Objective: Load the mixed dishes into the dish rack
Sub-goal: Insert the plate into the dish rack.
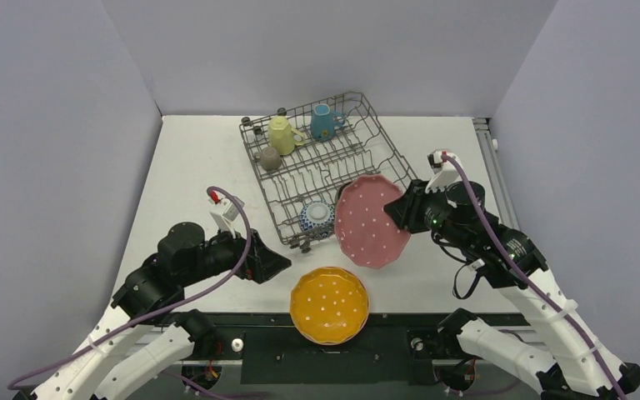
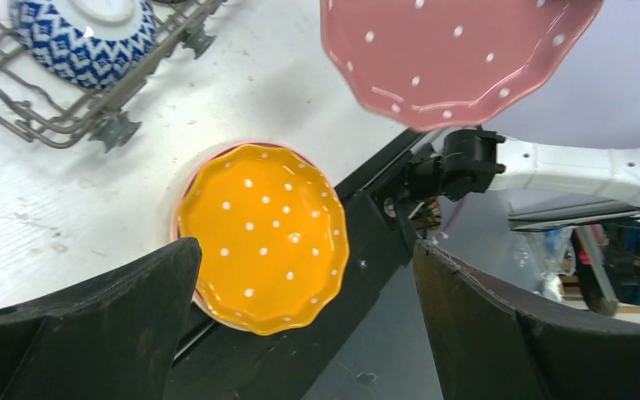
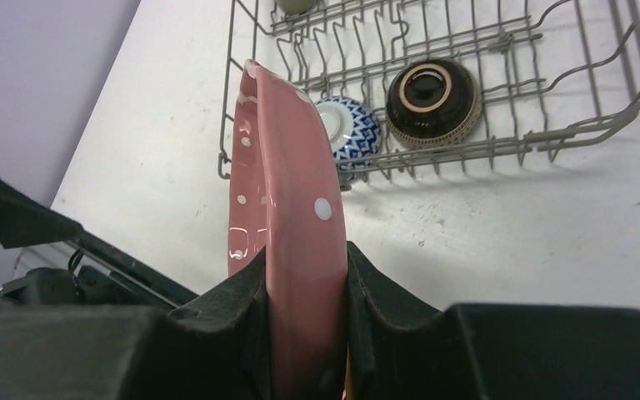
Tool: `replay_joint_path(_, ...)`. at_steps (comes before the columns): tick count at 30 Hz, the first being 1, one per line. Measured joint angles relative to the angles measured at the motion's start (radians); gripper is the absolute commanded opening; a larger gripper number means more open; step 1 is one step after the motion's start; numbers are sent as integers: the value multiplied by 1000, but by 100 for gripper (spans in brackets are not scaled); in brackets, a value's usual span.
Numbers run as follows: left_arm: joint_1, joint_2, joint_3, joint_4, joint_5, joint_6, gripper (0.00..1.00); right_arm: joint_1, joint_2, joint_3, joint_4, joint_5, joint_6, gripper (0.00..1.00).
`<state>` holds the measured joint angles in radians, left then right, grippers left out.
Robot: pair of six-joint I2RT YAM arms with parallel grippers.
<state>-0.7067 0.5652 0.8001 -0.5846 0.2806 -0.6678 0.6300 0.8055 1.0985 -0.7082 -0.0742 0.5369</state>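
Observation:
My right gripper [image 1: 402, 212] [image 3: 307, 292] is shut on the rim of the pink white-dotted plate [image 1: 371, 223] [image 3: 287, 167] [image 2: 450, 58]. It holds the plate tilted above the table, by the near right corner of the dish rack [image 1: 377, 119] [image 3: 550, 133] [image 2: 42, 125]. The orange plate [image 1: 329, 305] [image 2: 262, 233] lies flat at the table's near edge. My left gripper [image 1: 279, 265] [image 2: 304, 275] hangs open just left of it, holding nothing. In the rack are a pale-yellow mug [image 1: 282, 133], a light-blue mug [image 1: 323, 122], a small olive mug [image 1: 270, 158], a blue-white bowl [image 1: 317, 217] [image 3: 352, 125] [image 2: 83, 33] and a dark-brown bowl [image 3: 432, 100].
A black strip [image 1: 267, 321] runs along the table's near edge, and the orange plate overhangs it. A pale pink rim [image 2: 175, 225] shows under the orange plate's left side. Grey walls close in the left, back and right.

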Motion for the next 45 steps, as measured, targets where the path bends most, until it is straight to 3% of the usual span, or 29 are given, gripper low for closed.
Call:
replay_joint_path(9,2,-43,19,-97,-92,102,96,-46,183,190,-21,63,-97,0)
replay_joint_path(22,2,-90,-26,-105,-117,148,96,-81,438,376,14,253,-276,0)
replay_joint_path(45,3,-130,-84,-19,-37,209,96,-162,738,503,245,240,-592,0)
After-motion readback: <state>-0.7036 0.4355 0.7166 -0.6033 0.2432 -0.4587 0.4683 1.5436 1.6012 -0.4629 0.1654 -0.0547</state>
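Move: The right hand already pinches the pink plate; the free slots at the rack's right side lie about 25 cm ahead of it, 3 cm left and 18 cm below. In the rack, the black bowl is some 16 cm ahead and 9 cm left, the blue-white bowl 12 ahead and 19 left, the blue mug 38 ahead and 18 left, all roughly 20 cm below. From the left hand those slots lie about 40 cm ahead, 29 cm right. The right hand carries the plate some 23 cm forward over the rack, rolling left-side-down about 30 degrees. ##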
